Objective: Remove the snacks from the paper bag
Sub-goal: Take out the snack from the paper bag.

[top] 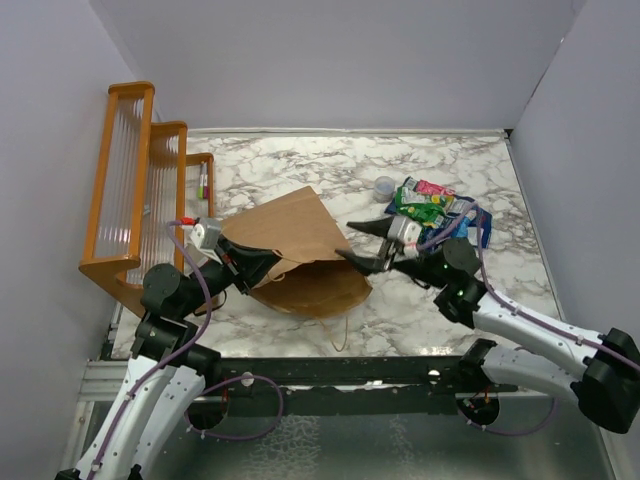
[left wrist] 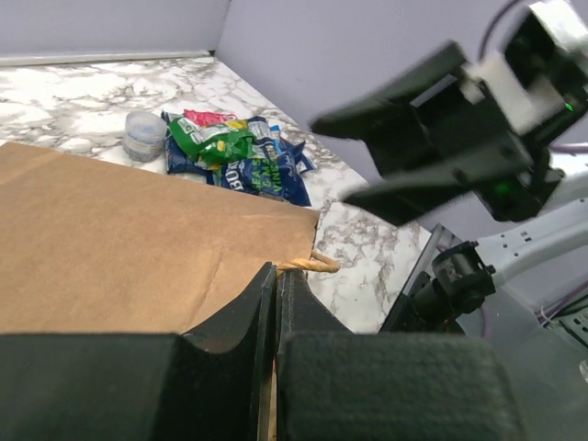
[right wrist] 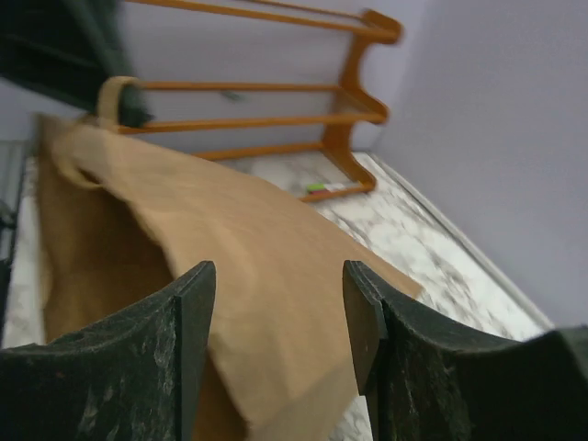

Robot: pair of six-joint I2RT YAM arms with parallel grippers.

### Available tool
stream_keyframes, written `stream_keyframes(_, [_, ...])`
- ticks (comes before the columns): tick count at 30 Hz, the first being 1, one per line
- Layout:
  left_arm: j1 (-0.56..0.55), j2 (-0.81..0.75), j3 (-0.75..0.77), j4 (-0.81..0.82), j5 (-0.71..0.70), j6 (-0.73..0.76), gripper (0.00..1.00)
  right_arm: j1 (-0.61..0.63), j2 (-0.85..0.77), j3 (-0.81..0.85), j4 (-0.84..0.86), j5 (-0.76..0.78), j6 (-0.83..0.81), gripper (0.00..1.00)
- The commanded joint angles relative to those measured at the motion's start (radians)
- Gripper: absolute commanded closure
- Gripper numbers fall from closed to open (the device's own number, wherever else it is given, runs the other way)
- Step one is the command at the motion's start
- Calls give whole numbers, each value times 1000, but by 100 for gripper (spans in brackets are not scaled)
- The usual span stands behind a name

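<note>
The brown paper bag [top: 290,235] lies on its side mid-table, mouth toward the near edge. My left gripper [top: 268,268] is shut on the bag's rim beside a twisted handle [left wrist: 308,265], its jaws pressed together on the paper [left wrist: 277,276]. My right gripper [top: 345,240] hovers open at the bag's right side, nothing between its fingers [right wrist: 280,285]; the bag's wall [right wrist: 248,239] shows beyond them. Several snacks [top: 430,205], blue, green and pink packets, lie piled on the table at the right [left wrist: 230,152]. The inside of the bag is in view.
A small clear cup [top: 384,186] stands left of the snack pile [left wrist: 144,136]. An orange wooden rack [top: 140,190] fills the table's left side [right wrist: 340,119]. Grey walls close in the back and both sides.
</note>
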State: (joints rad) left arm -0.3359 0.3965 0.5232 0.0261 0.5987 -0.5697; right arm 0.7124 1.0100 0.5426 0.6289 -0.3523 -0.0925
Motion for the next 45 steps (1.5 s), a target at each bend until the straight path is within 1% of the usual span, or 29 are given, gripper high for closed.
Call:
stream_keyframes(1, [-1, -6, 13, -22, -78, 14, 100, 180, -59, -44, 34, -181, -324, 42])
stream_keyframes(5, [-2, -6, 15, -25, -109, 17, 100, 301, -58, -36, -69, -230, -500, 43])
stream_keyframes(7, [-1, -8, 13, -21, -126, 15, 100, 350, -35, -20, -132, -222, -574, 45])
stream_keyframes(9, [0, -10, 12, -12, -139, 9, 100, 400, -1, -15, -153, -157, -636, 48])
stream_keyframes(11, [-1, -10, 9, 2, -134, 4, 100, 442, 40, -6, -177, -75, -703, 55])
stream_keyframes(13, [-2, -5, 13, 5, -125, 2, 100, 476, 89, 2, -184, 24, -751, 60])
stream_keyframes(17, [-1, 1, 16, 17, -86, 2, 100, 479, 184, 18, -153, 202, -797, 63])
stream_keyframes(21, [-1, -2, -3, 81, -14, -10, 100, 478, 271, 47, -128, 288, -828, 64])
stream_keyframes(26, [-1, 0, -33, 185, 79, -48, 100, 478, 425, 76, -26, 338, -840, 65])
stream_keyframes(29, [0, -1, -31, 198, 94, -54, 100, 478, 505, 107, 25, 326, -812, 67])
stream_keyframes(34, [-1, -11, -28, 214, 91, -80, 100, 525, 600, 148, 80, 263, -779, 67])
stream_keyframes(42, [-1, -4, -64, 380, 82, -197, 100, 538, 661, 149, 253, 205, -614, 65])
stream_keyframes(45, [-1, 2, -73, 436, 85, -236, 100, 537, 679, 150, 289, 290, -588, 62])
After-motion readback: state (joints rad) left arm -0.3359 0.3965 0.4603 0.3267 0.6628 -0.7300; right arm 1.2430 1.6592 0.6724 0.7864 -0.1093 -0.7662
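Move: The paper bag's mouth is about 7 cm back and 7 cm left of the right hand, some 12 cm below. The left gripper, already pinching the bag's rim by the handle, is roughly 16 cm left and 4 cm back, about level. The snack pile is some 15 cm ahead, 22 cm right and 16 cm below. From the left hand, the mouth is about 9 cm right, 3 cm back and 12 cm below. Right hand swings back about 14 cm, then down-left into the bag, fingers narrowing; left keeps pinching, lifting 3 cm. ##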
